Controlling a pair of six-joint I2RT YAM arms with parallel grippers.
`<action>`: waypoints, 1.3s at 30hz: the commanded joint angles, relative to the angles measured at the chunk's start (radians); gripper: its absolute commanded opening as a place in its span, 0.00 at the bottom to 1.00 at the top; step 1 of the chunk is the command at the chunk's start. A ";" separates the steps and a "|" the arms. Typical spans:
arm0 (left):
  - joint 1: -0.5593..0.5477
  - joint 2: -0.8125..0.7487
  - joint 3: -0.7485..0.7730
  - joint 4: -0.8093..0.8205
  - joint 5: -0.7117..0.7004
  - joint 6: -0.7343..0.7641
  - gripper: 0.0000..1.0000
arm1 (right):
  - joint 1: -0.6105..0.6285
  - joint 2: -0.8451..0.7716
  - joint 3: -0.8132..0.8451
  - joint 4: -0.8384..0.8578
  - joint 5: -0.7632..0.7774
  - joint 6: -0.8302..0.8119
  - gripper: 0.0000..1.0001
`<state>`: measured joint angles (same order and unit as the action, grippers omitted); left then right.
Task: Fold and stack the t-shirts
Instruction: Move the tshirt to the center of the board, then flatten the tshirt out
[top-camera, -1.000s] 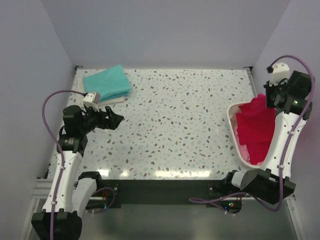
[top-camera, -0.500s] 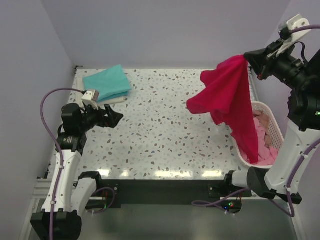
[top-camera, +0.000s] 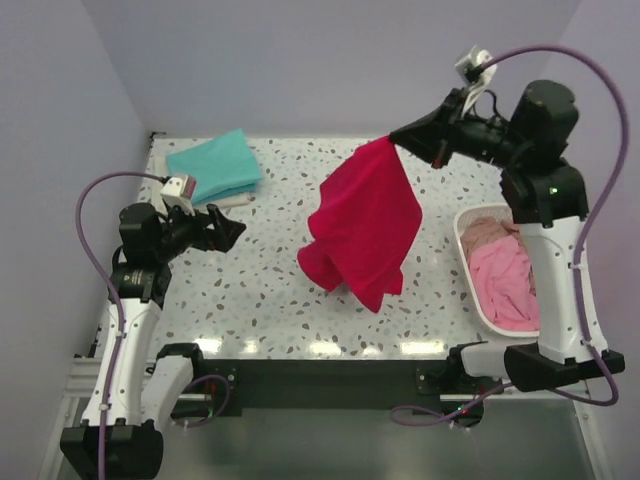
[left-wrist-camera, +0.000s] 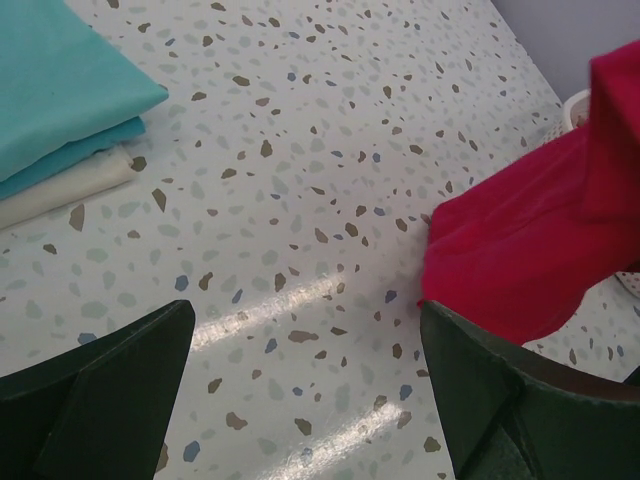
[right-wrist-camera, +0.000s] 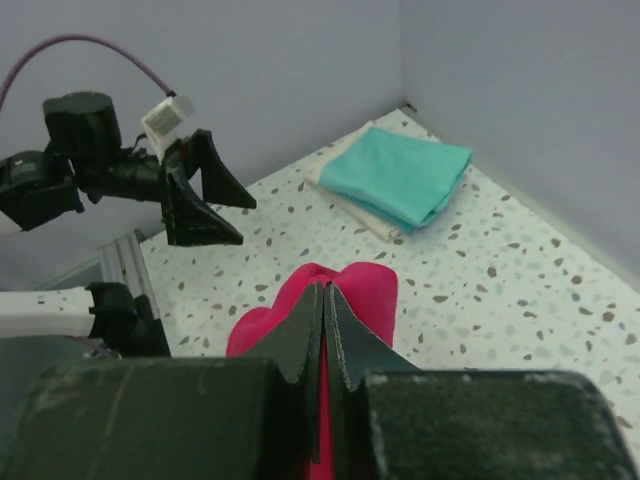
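Note:
My right gripper (top-camera: 397, 136) is shut on a crimson-red t-shirt (top-camera: 364, 226) and holds it high over the middle of the table, the cloth hanging bunched below; it also shows in the right wrist view (right-wrist-camera: 352, 287) and the left wrist view (left-wrist-camera: 540, 250). A folded teal t-shirt (top-camera: 214, 165) lies on a folded cream one (top-camera: 232, 201) at the far left corner. Pink t-shirts (top-camera: 503, 280) lie in the basket. My left gripper (top-camera: 234, 236) is open and empty, well above the left side of the table, pointing right.
The white mesh laundry basket (top-camera: 464, 240) stands at the right edge of the speckled table (top-camera: 300, 290). Walls close off the back and both sides.
My right gripper has lifted the red t-shirt out of the basket and carried it left over the table's middle. The left arm has barely moved.

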<state>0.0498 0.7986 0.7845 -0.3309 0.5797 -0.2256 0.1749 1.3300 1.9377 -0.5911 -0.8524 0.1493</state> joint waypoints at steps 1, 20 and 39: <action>-0.005 -0.009 0.039 0.001 0.022 -0.011 1.00 | 0.041 -0.041 -0.217 0.176 0.117 0.003 0.00; -0.421 0.181 -0.100 0.073 -0.096 -0.095 0.92 | 0.084 0.114 -0.613 -0.347 0.089 -0.907 0.75; -1.215 0.661 -0.008 0.317 -0.923 -0.253 0.72 | 0.252 -0.017 -1.140 -0.012 0.524 -0.642 0.78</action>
<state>-1.1236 1.4094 0.7071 -0.1024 -0.1593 -0.4530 0.4187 1.2942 0.8024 -0.6674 -0.3313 -0.5415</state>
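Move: The right hand holds the t-shirt high up, with its middle hanging about 25 cm below, 4 cm left and 3 cm back. The board's center is some 51 cm below this hand, 10 cm left and 1 cm ahead. The basket is about 30 cm to its right, 2 cm back and 48 cm down; the teal stack is 35 cm left, 22 cm ahead and 51 cm down. From the empty left hand, the shirt's middle is about 27 cm right, 1 cm back, roughly level. The right hand flings the shirt down onto the board, sweeping about 14 cm forward as it drops and opening to let go, then draws back some 20 cm while still sinking, its fingers tipping roughly 60 degrees to point steeply down over the shirt's near right part, 46 cm lower in all. The left hand swings right, down and back towards the shirt's near left edge, its wrist turning clockwise at first and its fingers narrowing to about three quarters open, with no grip taken by either hand. ##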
